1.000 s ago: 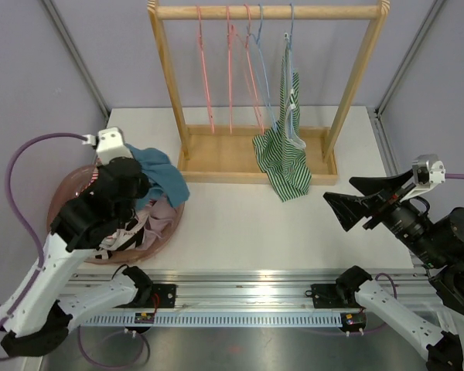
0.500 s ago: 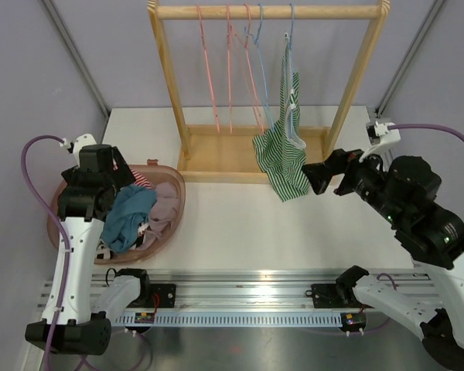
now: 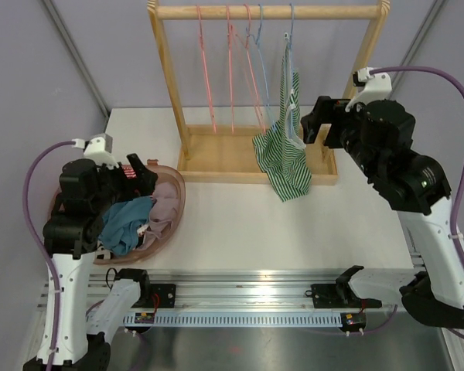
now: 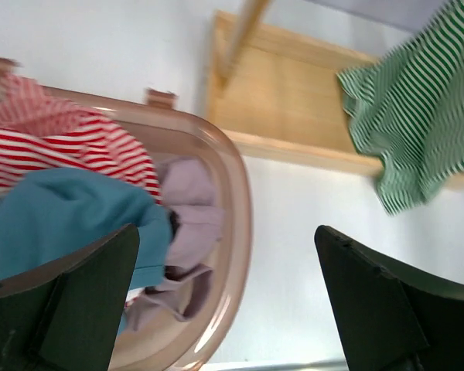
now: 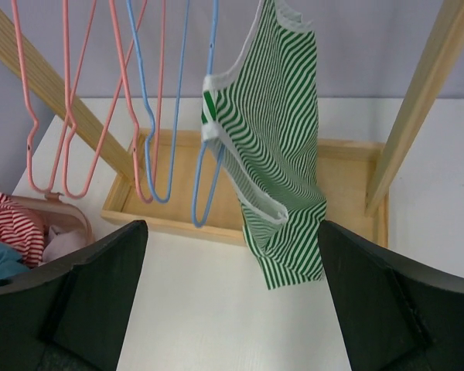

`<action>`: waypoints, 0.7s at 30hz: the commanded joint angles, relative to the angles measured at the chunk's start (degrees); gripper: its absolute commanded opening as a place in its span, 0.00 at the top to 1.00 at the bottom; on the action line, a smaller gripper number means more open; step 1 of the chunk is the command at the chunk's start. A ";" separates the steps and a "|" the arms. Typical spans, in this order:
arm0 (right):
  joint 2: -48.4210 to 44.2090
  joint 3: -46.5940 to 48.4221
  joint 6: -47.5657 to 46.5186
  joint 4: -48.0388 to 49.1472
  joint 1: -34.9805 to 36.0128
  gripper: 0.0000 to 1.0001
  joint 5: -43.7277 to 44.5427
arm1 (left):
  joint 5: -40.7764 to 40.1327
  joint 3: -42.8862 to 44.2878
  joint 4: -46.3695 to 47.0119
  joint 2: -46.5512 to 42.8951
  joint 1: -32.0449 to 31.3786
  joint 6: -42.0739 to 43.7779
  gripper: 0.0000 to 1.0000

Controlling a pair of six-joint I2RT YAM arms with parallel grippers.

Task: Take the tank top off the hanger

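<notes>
A green-and-white striped tank top [image 3: 284, 158] hangs from a blue hanger [image 3: 289, 46] on the right part of the wooden rack, its lower hem draped over the rack's base. The right wrist view shows the tank top [image 5: 282, 154] on its blue hanger [image 5: 209, 162], straight ahead and apart from the fingers. My right gripper [image 3: 315, 127] is open, just right of the top and level with it, holding nothing. My left gripper [image 3: 139, 171] is open above the basket, with nothing between its fingers [image 4: 77, 294]. In the left wrist view the tank top [image 4: 417, 131] shows at the far right.
The wooden rack [image 3: 267, 11] also carries three pink hangers [image 3: 209, 77] and a second blue one [image 3: 261, 69], all bare. A pink basket [image 3: 175, 205] at the left holds teal, lilac and red-striped clothes. The rack's right post [image 3: 357, 77] stands beside my right gripper.
My left gripper has opened and let the teal garment drop into the basket, and is still above it. My right arm has risen and swung left to the rack, beside the tank top.
</notes>
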 commanded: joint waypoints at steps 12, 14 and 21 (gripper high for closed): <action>30.23 34.93 -7.39 -3.47 -2.00 0.30 4.71 | 1.84 -20.74 16.43 -2.83 -26.58 -1.91 0.01; 33.15 38.48 -8.09 -4.79 -2.88 0.35 4.71 | 2.72 -21.18 16.61 -3.35 -26.68 -1.73 0.01; 43.70 49.13 -9.15 -7.52 -5.69 0.51 3.66 | 1.14 -23.30 16.26 -6.26 -26.76 -1.20 0.01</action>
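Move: The green striped tank top's strap on its blue hanger is about 17 cm ahead of my right hand and some 5 cm to its left, roughly level with it. The empty blue hanger hangs some 7 cm left of that strap, at the same depth. The rack's right post stands about 22 cm ahead and 12 cm to my right. From my left hand, the strap lies some 20 cm ahead, 38 cm right and 13 cm higher. I reach my right hand forward about 16 cm and some 5 cm left, nearly level, towards the tank top's strap on its hanger, narrowing the fingers from wide open to about half so they come around both; contact can't be seen. My empty left hand swings about 11 cm right and 10 cm down, a little back, away from the basin, turning some 30 degrees clockwise with fingers open. ##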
